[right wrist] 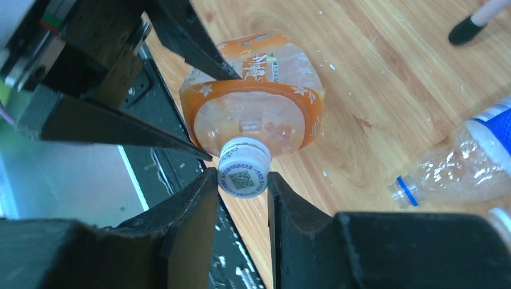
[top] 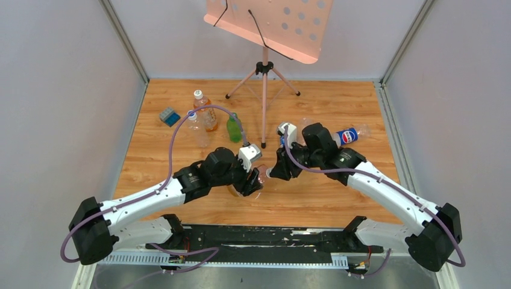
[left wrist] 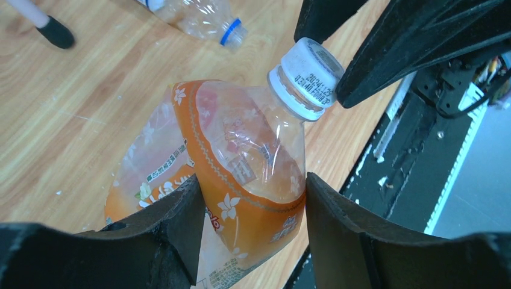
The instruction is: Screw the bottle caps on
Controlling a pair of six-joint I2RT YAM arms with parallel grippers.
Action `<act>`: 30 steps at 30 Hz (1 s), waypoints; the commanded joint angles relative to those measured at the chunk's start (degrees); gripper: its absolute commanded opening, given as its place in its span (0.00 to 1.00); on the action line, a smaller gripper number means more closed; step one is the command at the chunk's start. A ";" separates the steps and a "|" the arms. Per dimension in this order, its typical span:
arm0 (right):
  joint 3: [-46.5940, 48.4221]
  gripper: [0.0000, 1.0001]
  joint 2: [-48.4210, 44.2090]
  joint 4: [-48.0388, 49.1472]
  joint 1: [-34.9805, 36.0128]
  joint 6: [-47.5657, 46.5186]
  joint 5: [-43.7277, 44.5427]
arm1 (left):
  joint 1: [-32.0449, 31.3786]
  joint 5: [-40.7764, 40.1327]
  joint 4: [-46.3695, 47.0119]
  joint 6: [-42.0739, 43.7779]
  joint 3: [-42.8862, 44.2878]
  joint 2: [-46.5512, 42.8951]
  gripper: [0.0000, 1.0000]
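A crumpled clear bottle with an orange label (left wrist: 241, 162) is held off the table between the arms, near the front edge. My left gripper (left wrist: 253, 180) is shut on its body, one finger on each side of the label. A white bottle cap (right wrist: 243, 174) sits on the bottle's neck, and my right gripper (right wrist: 241, 177) is shut on that cap with its fingers pressing both sides. From above, the left gripper (top: 253, 180) and right gripper (top: 274, 171) meet tip to tip. In the left wrist view the cap (left wrist: 306, 78) shows between the right gripper's black fingers.
An uncapped clear bottle with a blue neck ring (right wrist: 446, 174) lies on the wood to the right. Upright at the back left are an orange bottle (top: 206, 111), a green bottle (top: 234, 127) and a clear bottle (top: 197, 129), beside a blue-grey block (top: 169, 116). A stand's tripod (top: 263, 78) sits mid-back.
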 commanded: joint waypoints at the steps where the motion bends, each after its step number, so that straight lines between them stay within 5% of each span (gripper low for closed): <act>1: 4.07 0.00 3.11 -1.32 0.64 15.19 7.65 | -0.52 0.28 17.39 -2.83 -0.03 -2.29 0.00; 7: 8.25 0.00 8.41 -10.07 0.66 37.72 16.35 | -0.51 -2.20 20.36 -4.35 -0.71 -1.74 0.00; 12: 8.87 0.04 10.21 -10.92 1.74 44.51 17.81 | -0.52 -3.08 21.79 -5.87 -0.91 -0.70 0.00; 15: 10.27 0.15 8.78 -10.62 2.14 44.48 20.35 | -0.52 -3.33 20.90 -6.40 -0.79 0.21 0.00; 22: 13.25 0.63 2.42 -9.09 2.23 38.51 23.56 | -0.52 -6.70 15.89 -9.07 -1.09 1.15 0.00; 30: 10.97 0.67 -4.53 -5.42 2.14 24.60 21.01 | 0.20 -4.27 10.84 -10.48 0.71 3.64 0.00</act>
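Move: The white cap is already between my right fingertips, on the neck of the orange-labelled bottle in my left grip. From my left hand it lies about 3 cm ahead, 5 cm to the right and 3 cm up. From my right hand, the Pepsi bottle lies on the table some 17 cm ahead and 6 cm right, roughly 15 cm lower. The clear bottle is about 6 cm to its right and 2 cm farther out. Keeping the cap pinched, I roll my right wrist a bit over 40 degrees clockwise as seen looking at the cap top, while both hands carry bottle and cap 2 to 3 cm forward. Then my right fingers open and let go, and that hand lifts off some 6 cm, drifting slightly right. My left keeps its grip, swinging about 10 degrees counter-clockwise. ##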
